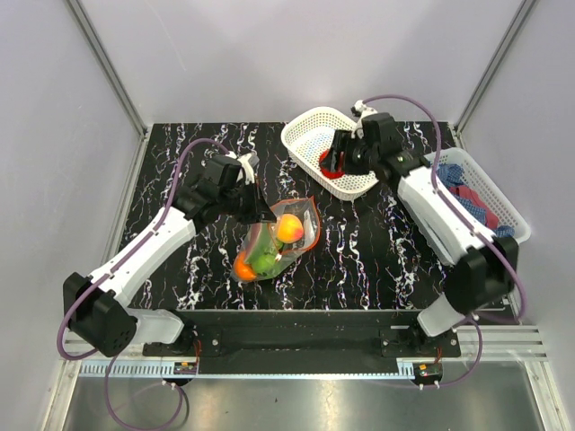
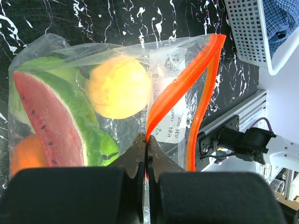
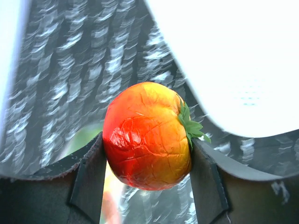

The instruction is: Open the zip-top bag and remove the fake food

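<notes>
The zip-top bag (image 1: 277,235) is held up over the black marbled table, its orange-red zip strip (image 2: 187,79) parted at the mouth. My left gripper (image 2: 148,140) is shut on one side of that strip at the bag's edge (image 1: 268,215). Fake food shows through the plastic: a watermelon slice (image 2: 51,126), a yellow-orange ball (image 2: 119,86) and an orange ball (image 2: 25,156). My right gripper (image 3: 145,158) is shut on a red tomato (image 3: 145,135), with both pads pressed against its sides. It hangs with the tomato (image 1: 331,162) over the white lattice basket (image 1: 310,135).
A second white basket (image 1: 490,193) at the right edge holds blue and red cloths (image 1: 467,196). Its corner (image 2: 247,32) shows in the left wrist view. Grey walls close in the table on three sides. The arm bases sit on the rail at the near edge.
</notes>
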Robot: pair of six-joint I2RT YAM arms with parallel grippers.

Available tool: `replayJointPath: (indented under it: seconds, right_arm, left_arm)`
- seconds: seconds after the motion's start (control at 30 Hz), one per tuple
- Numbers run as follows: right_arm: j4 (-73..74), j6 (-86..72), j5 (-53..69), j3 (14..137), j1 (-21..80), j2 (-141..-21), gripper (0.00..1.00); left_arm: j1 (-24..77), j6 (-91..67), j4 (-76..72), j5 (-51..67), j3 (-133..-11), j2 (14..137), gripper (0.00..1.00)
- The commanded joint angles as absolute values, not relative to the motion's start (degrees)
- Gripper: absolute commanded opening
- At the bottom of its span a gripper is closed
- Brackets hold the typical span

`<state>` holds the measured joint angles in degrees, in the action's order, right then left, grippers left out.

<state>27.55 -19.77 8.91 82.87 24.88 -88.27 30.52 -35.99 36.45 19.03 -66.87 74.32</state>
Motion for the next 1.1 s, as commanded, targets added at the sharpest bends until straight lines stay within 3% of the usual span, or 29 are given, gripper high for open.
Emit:
replayJointPath:
  seconds: [0.0, 0.23, 0.6, 0.67, 0.9, 1.07]
  right_arm:
    - [31.7, -14.2, 1.2, 93.0, 20.5, -99.2, 0.38]
    - [39.5, -8.6, -2.5, 106.6, 16.4, -114.6, 0.47]
    - [45.3, -5.8, -0.4, 114.0, 16.2, -125.9, 0.84]
    - [46.8, -5.7, -1.0, 114.3, 16.2, -125.6, 0.95]
    - [50.9, -7.6, -0.8, 112.2, 16.7, -117.0, 1.00]
    - [49.1, -7.0, 2.0, 101.1, 21.2, -103.4, 1.00]
  left_arm:
    - [30.6, -34.7, 35.6, 19.9, -67.1, 72.2, 0.00]
    - [30.5, -34.8, 36.1, 21.3, -68.6, 71.2, 0.00]
    - [30.1, -33.3, 37.4, 21.4, -71.3, 73.0, 0.00]
    - [30.1, -33.7, 37.4, 22.2, -71.7, 73.5, 0.00]
    - [30.2, -33.9, 37.4, 22.3, -70.8, 72.7, 0.00]
    - [29.8, -33.0, 38.1, 22.6, -72.5, 75.0, 0.00]
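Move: The tomato is already pinched in the right fingers, high and just short of the white basket, whose middle lies about 20 cm ahead, 4 cm to the right and 19 cm lower. The zip-top bag is some 13 cm back, 12 cm left and 17 cm down; the laundry basket stands 33 cm to the right, 3 cm ahead, equally low. From the left hand, the white basket's middle lies roughly 33 cm ahead, 15 cm right and 15 cm down. Down and forward, bearing right, the right hand carries the tomato about 17 cm lower and 12 cm out into the near right end of the white basket, its fingers tipping steeper and rolling some 25 degrees, left side dipping. The fingers then spread wide, letting go, and the hand backs up and towards the base. The left hand keeps its pinch on the bag's zip edge, lifting slightly. ##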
